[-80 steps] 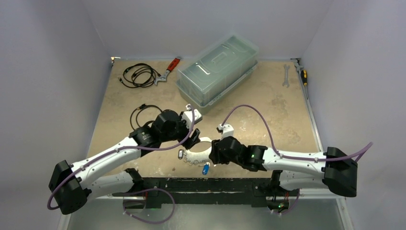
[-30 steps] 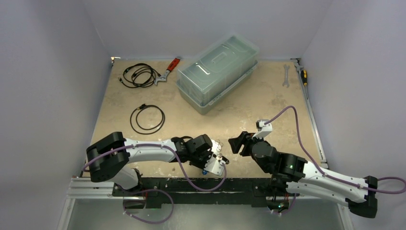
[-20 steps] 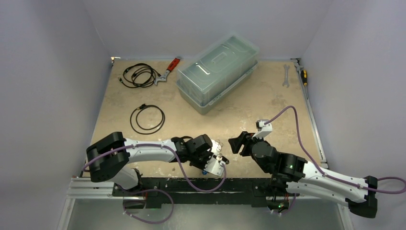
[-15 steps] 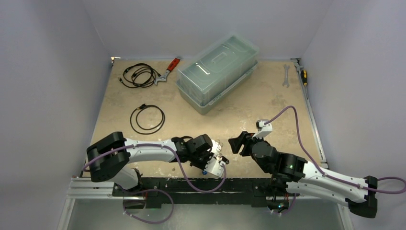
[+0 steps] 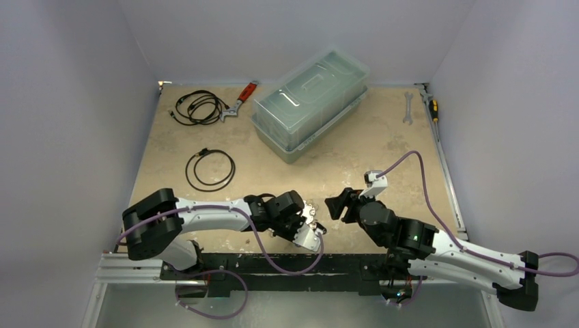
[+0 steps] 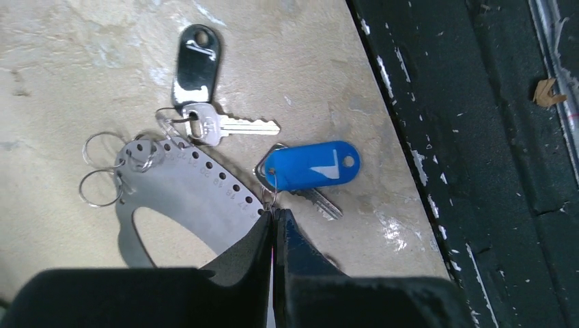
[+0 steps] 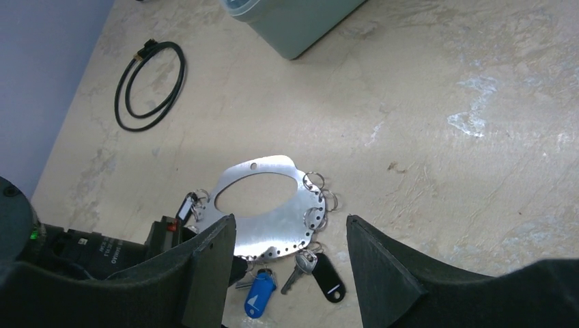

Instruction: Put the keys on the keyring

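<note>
The keyring [image 6: 177, 195] is a flat silver oval plate with a row of numbered holes, lying near the table's front edge; it also shows in the right wrist view [image 7: 273, 212]. A blue-tagged key [image 6: 311, 166] hangs from a small wire ring at its rim. My left gripper [image 6: 274, 212] is shut, its tips pinching that wire ring. A black-tagged key [image 6: 196, 58] sits on the plate's rim further along. My right gripper [image 7: 287, 273] hovers open above the plate, to its right [image 5: 336, 205]. In the top view the left gripper [image 5: 307, 229] hides most of the plate.
Empty split rings [image 6: 95, 188] hang on the plate. A clear lidded bin [image 5: 311, 102] stands at the back. A black cable loop [image 5: 210, 169], a cable bundle [image 5: 198, 106], a red-handled adjustable wrench, a wrench [image 5: 407, 107] and a screwdriver [image 5: 431, 106] lie around. The black front rail [image 5: 293, 263] is close.
Over the last second my left jaws have closed at the blue key's ring and the wrist shifted slightly, hiding the blue tag from above. The right arm has held still.
</note>
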Controlling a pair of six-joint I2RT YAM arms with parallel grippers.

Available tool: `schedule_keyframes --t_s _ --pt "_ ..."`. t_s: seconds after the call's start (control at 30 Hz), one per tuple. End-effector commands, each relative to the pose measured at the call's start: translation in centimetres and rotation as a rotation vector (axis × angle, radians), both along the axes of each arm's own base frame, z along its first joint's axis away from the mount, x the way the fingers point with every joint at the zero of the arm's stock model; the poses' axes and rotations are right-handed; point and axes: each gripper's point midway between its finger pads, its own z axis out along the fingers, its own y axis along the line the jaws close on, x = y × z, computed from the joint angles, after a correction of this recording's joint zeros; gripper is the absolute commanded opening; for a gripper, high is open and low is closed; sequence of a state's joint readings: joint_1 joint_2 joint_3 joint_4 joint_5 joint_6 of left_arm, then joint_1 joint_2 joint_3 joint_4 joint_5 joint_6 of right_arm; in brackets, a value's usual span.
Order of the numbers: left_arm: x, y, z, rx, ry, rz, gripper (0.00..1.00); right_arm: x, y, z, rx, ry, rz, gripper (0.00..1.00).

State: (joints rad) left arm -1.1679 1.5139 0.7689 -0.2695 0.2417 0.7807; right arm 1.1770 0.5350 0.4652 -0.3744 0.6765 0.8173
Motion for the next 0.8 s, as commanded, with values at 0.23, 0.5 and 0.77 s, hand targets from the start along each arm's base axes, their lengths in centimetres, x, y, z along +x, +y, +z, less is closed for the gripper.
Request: schedule_keyframes --t_s 0.23,0.5,0.77 --pt "2.0 -3.7 8.9 -0.288 0.024 0.139 0.0 -0.3 0.5 1.9 0.045 -0.066 0.063 0.63" --pt "3.8 -3.8 14.0 -0.485 0.168 0.249 0.0 -1.6 2.0 5.1 0.094 -0.187 0.231 0.63" --pt "3.3 -3.1 20.2 -0.726 0.262 0.239 0.0 -4.0 5.3 8.4 0.216 -0.353 0.468 0.61"
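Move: My left fingers are shut at the blue-tagged key's small ring, on the near edge of the keyring plate; the plate's middle lies about 5 cm ahead. The right hand's open fingers, where this is going, are about 8 cm ahead, 10 cm right and 14 cm above. The blue tag lies 3 cm back and 2 cm right, the black-tagged key 9 cm right and 1 cm ahead. From my right hand, the plate is some 9 cm left, 3 cm back and 15 cm down. I lift the keyring off the table by the small ring still pinched in my left fingers, some 14 cm up, then also about 5 cm forward, swinging those fingertips up by roughly 30 degrees to point more to my right at the other gripper. Meanwhile my right hand, fingers staying open, rises about 5 cm and draws left and back towards the keyring, turning counter-clockwise. ##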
